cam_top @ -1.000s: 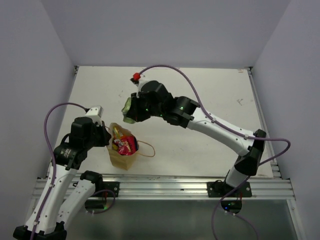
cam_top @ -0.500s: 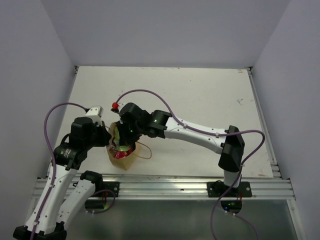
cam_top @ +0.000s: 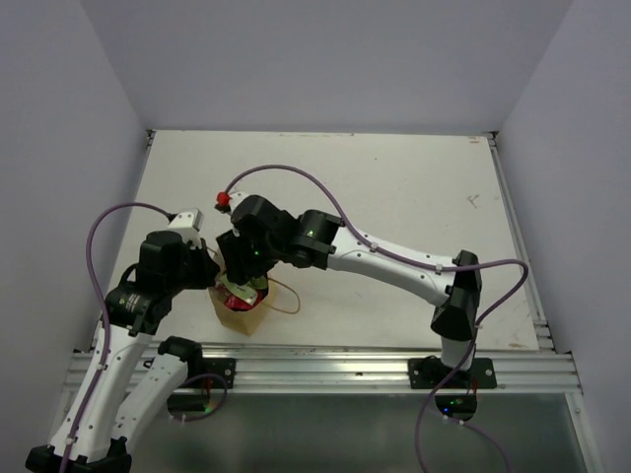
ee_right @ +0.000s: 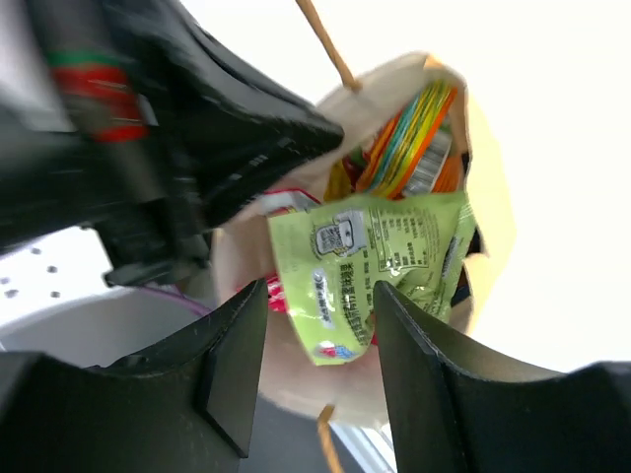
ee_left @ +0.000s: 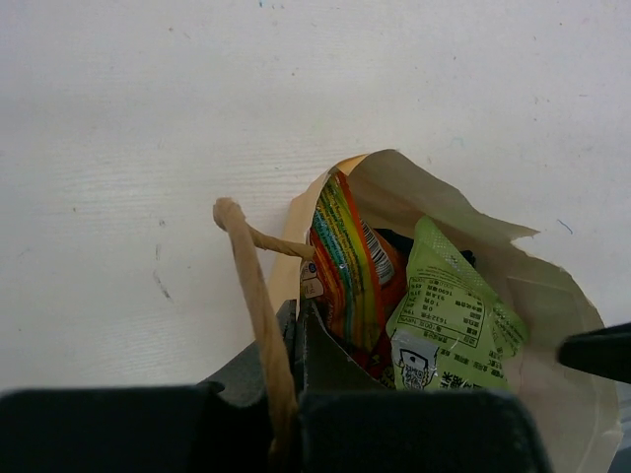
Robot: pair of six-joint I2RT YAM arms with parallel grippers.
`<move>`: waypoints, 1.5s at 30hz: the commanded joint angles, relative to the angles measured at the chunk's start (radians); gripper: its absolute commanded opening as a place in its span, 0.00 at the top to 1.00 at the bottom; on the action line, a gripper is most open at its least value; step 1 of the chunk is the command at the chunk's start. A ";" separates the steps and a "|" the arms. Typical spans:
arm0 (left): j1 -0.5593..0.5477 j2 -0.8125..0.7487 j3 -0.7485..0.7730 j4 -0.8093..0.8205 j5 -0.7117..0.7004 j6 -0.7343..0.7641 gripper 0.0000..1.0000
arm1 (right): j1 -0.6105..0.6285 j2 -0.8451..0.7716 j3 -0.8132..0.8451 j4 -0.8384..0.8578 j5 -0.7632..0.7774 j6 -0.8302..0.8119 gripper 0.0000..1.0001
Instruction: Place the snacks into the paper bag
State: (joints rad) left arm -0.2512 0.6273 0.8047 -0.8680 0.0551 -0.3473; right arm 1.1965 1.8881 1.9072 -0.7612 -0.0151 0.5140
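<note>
The tan paper bag [cam_top: 241, 315] stands upright near the table's front left. My left gripper [ee_left: 298, 313] is shut on the bag's near wall [ee_left: 325, 355] and holds the mouth open; its string handle [ee_left: 254, 296] lies over my finger. Inside stand the red-orange candy bag [ee_left: 347, 266] and the pale green packet [ee_left: 449, 320]. My right gripper [ee_right: 318, 291] hovers open just above the bag mouth, with the green packet [ee_right: 380, 261] lying loose below its fingers. A red-pink edge [ee_right: 278, 296] shows beside it. The blue crisp bag is hidden apart from a dark sliver.
The bag's other string handle [cam_top: 283, 296] loops out to the right on the table. My right arm [cam_top: 394, 261] stretches across the middle of the table. A low rim [cam_top: 518, 236] borders the right side and grey walls surround the table.
My right gripper came down and left from behind the bag to its mouth with the green packet, then opened; the packet now sits in the bag. My left gripper has not moved.
</note>
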 commanded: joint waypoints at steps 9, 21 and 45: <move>-0.007 0.000 -0.012 0.040 0.019 0.025 1.00 | 0.014 -0.242 -0.115 -0.056 0.187 0.093 0.54; -0.014 0.000 -0.012 0.038 0.025 0.028 1.00 | 0.014 -0.187 -0.235 -0.040 0.135 0.149 0.61; -0.039 0.035 0.148 0.089 0.184 -0.079 1.00 | -0.027 -0.216 -0.086 -0.328 0.372 0.090 1.00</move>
State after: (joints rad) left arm -0.2840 0.6727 0.9051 -0.8463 0.1680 -0.3775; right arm 1.1950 1.7351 1.8107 -1.0222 0.2646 0.6209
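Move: My left hand still grips the bag's left rim. The stretch of right rim I want is about 6 cm to the right of my open right hand, 1 cm back and 3 cm lower; from my left hand it's roughly 11 cm right, 4 cm back and nearly level. The green snack lies about 5 cm straight below my right hand, and the right handle sticks out some 11 cm to its right, 3 cm back and 5 cm down. I lift my right hand clear of the snacks by about 8 cm, swing it over to the right, then lower it some 12 cm at the bag's right side and shut the fingers on the rim, pinching it. Keeping both rim grips, I draw that side right and up about 3 cm, turning the wrist a little clockwise, while my left hand also lifts and follows right. ##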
